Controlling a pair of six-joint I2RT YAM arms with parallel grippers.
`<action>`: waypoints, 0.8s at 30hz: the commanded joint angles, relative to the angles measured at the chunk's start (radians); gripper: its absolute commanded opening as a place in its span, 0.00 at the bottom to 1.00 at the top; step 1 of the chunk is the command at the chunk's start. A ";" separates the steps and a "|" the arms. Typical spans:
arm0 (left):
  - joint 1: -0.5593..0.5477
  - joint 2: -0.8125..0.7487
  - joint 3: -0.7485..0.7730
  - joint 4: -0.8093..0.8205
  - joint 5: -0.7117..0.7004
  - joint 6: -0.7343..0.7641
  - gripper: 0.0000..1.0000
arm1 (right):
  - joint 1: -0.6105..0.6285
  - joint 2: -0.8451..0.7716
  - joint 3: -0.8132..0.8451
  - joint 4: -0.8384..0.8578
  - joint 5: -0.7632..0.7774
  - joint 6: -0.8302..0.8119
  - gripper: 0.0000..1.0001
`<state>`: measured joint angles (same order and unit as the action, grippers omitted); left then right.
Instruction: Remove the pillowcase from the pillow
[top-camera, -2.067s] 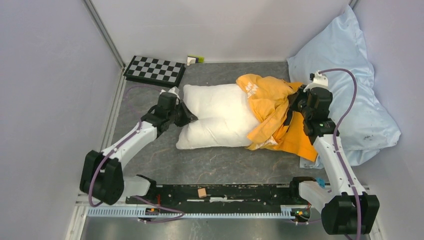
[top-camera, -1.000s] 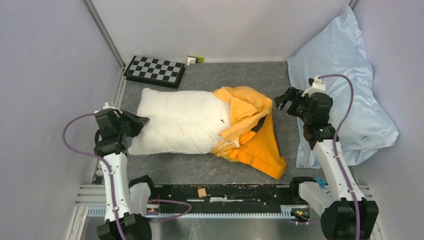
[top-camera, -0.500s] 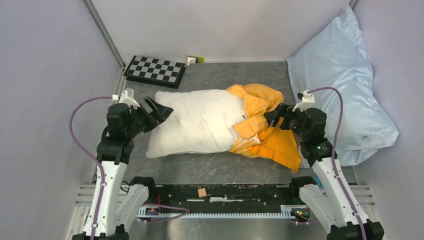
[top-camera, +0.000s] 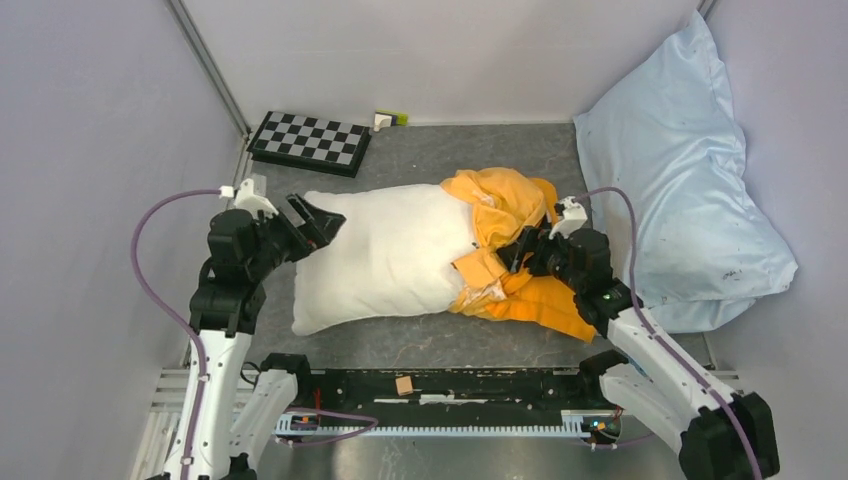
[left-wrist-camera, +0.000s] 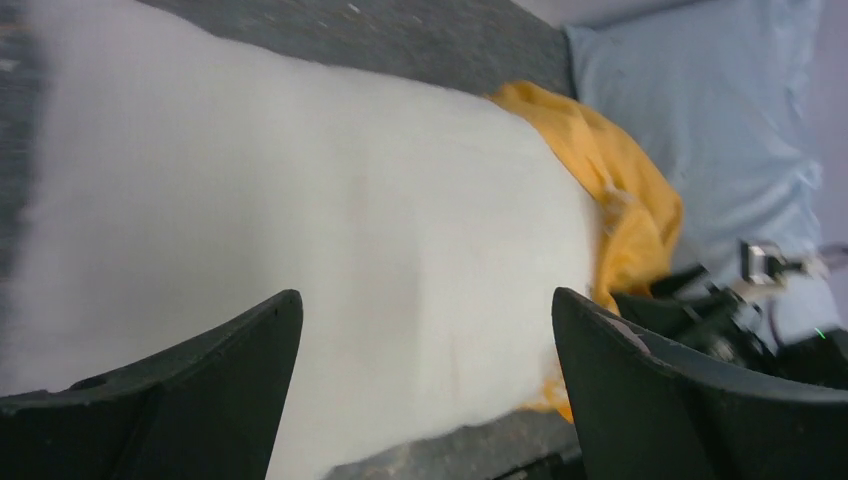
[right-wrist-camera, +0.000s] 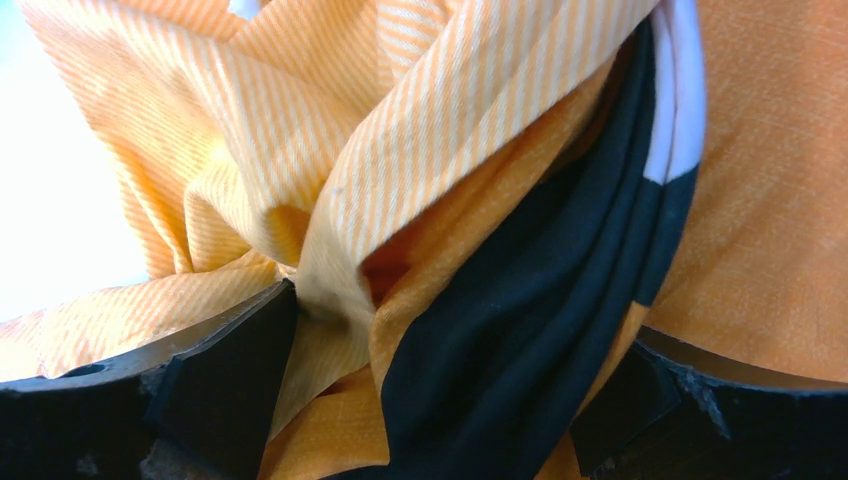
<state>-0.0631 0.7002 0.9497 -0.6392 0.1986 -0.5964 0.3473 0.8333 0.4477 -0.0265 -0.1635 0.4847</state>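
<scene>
The white pillow (top-camera: 380, 262) lies across the middle of the table, its right end still inside the bunched orange pillowcase (top-camera: 500, 205). My left gripper (top-camera: 316, 220) hovers open well above the pillow's far left corner, holding nothing. In the left wrist view the pillow (left-wrist-camera: 300, 200) fills the space beyond the gripper (left-wrist-camera: 425, 300), with the pillowcase (left-wrist-camera: 625, 195) behind it. My right gripper (top-camera: 520, 250) is pushed into the orange folds, jaws wide. In the right wrist view the gripper (right-wrist-camera: 460, 330) stands open, with loose orange and black pillowcase (right-wrist-camera: 420, 150) folds between its fingers.
A large pale blue pillow (top-camera: 690, 180) leans in the back right corner, close behind my right arm. A checkerboard (top-camera: 310, 142) and a small green and white object (top-camera: 390, 119) lie at the back. Grey walls close both sides. A black rail (top-camera: 440, 385) runs along the near edge.
My left gripper has opened, let go of the pillow's left end and risen to its far corner. My right gripper has opened wider and moved left and nearer, into the orange fabric.
</scene>
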 joint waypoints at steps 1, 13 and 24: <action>-0.010 0.037 -0.158 0.257 0.538 -0.146 1.00 | 0.125 0.161 -0.018 0.151 -0.080 0.107 0.98; -0.052 0.049 -0.233 0.109 0.056 -0.080 1.00 | 0.338 0.531 0.500 0.049 0.097 -0.065 0.98; -0.051 -0.034 -0.092 -0.031 -0.017 -0.035 1.00 | 0.341 0.155 0.293 -0.226 0.357 -0.223 0.98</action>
<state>-0.1135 0.6949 0.7940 -0.6315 0.1974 -0.6621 0.6899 1.0798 0.8192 -0.1062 0.0959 0.3183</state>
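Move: The right gripper, wide open, is already against the bunched orange pillowcase: the bundle's middle is about level with the hand, some 6 cm below it. The white pillow's middle lies roughly 21 cm to the left at the same low height. From the left gripper, also open, the pillow's middle is about 8 cm to the right, level and 18 cm below; the pillowcase is some 29 cm right, and the chessboard 22 cm ahead and 8 cm left. Push the bunched pillowcase left with the open right gripper, about 14 cm and a little forward, then back off to the right some 6 cm while rising clear of the cloth. Meanwhile swing the open left gripper about 6 cm right, dip it some 9 cm towards the pillow, then bring it most of the way back left and lift slightly. Keep both grippers open. ##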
